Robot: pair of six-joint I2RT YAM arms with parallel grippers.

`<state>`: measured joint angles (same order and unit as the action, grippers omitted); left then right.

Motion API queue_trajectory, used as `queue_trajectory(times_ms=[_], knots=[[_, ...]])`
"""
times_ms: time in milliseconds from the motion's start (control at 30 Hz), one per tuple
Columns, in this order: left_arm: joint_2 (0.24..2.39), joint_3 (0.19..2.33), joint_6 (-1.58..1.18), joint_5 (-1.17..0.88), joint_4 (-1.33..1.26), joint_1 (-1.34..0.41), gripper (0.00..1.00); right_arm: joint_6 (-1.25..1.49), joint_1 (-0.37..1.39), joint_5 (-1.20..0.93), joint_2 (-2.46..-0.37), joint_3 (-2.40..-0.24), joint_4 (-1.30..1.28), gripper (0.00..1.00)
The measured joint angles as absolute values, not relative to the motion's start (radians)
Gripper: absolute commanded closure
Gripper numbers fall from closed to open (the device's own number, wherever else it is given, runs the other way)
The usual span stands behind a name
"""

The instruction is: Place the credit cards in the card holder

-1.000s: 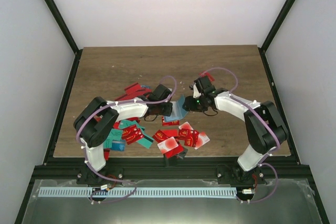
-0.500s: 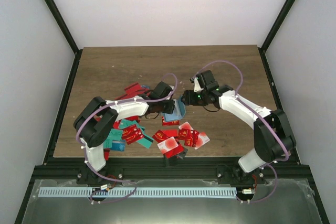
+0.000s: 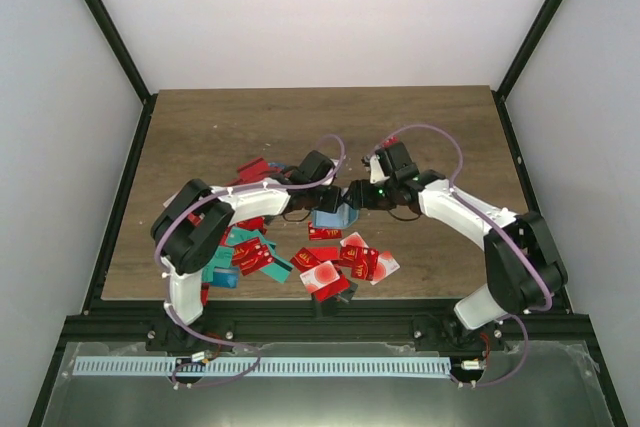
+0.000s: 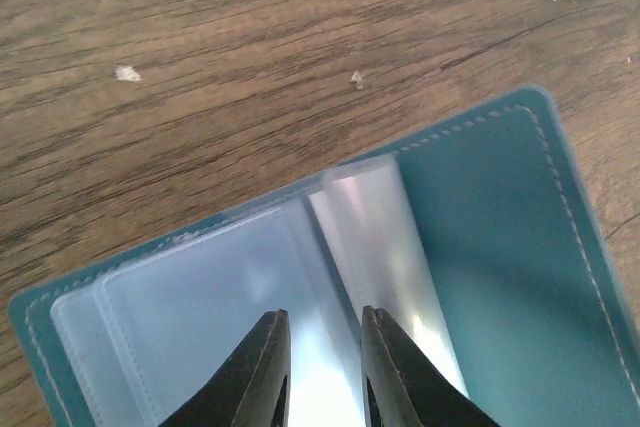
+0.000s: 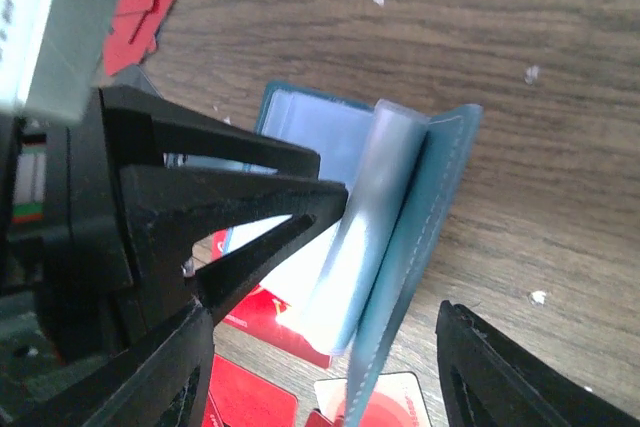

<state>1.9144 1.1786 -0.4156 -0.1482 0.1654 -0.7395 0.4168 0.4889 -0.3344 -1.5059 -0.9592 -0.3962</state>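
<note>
The teal card holder (image 3: 335, 215) lies open on the wood between both grippers. In the left wrist view its clear inner sleeves (image 4: 200, 307) face me and one sleeve (image 4: 375, 237) stands up from the spine. My left gripper (image 4: 322, 313) hovers just over those sleeves, narrowly open, with nothing pinched between its fingers (image 5: 250, 197). My right gripper (image 5: 325, 312) is wide open and straddles the raised teal cover (image 5: 420, 237) without touching it. Red credit cards (image 3: 345, 257) lie scattered in front of the holder.
More red and teal cards (image 3: 245, 252) are heaped under the left arm, and others (image 3: 250, 169) lie behind it. A red-and-white card (image 5: 375, 402) lies right under the holder's edge. Bare wood (image 3: 300, 122) stretches to the back wall.
Both grippers have opened, the right one widely and the left one only a little. The right gripper rose a little at the holder's raised cover, and the holder has settled lower on the table.
</note>
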Motion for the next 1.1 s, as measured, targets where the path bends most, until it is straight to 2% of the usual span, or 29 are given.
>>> queue_trajectory(times_ms=[433,633,833,967,1100], knots=[[1.984,1.245,-0.428,-0.222,0.152,-0.741,0.76,0.429,0.489,-0.310,-1.372,-0.859,-0.378,0.37],[1.988,1.247,-0.438,-0.198,0.157,-0.742,0.63,0.454,0.489,-0.343,-1.261,-0.793,-0.379,0.37],[1.905,1.180,-0.437,-0.159,0.199,-0.742,0.46,0.509,0.500,-0.503,-1.133,-0.683,-0.361,0.37],[1.816,1.146,-0.438,-0.144,0.233,-0.747,0.42,0.574,0.527,-0.615,-1.060,-0.586,-0.321,0.38],[1.728,1.084,-0.445,-0.128,0.259,-0.757,0.43,0.661,0.605,-0.668,-1.006,-0.496,-0.295,0.40]])
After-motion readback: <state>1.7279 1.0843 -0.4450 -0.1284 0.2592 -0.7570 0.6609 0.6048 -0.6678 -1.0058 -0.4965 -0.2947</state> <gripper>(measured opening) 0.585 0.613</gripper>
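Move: The card holder lies open right under my left hand, its middle about 1 cm back and 2 cm below the fingertips; the red card on the table sits some 6 cm back and 3 cm to the left. My right hand, empty and open, is going for the loose card pile, roughly 17 cm back, 2 cm to the left and 8 cm lower. From that hand the card holder is about 2 cm back and 4 cm to the left. I draw my open right hand away from the holder's raised cover, rising slightly at first, then sweeping back about 15 cm over the loose card pile while the wrist turns some 25 degrees. Meanwhile my left fingertips nudge the clear sleeves about 2 cm to the right, then spread and come free, backing up, back and to the left by roughly 5 cm. ##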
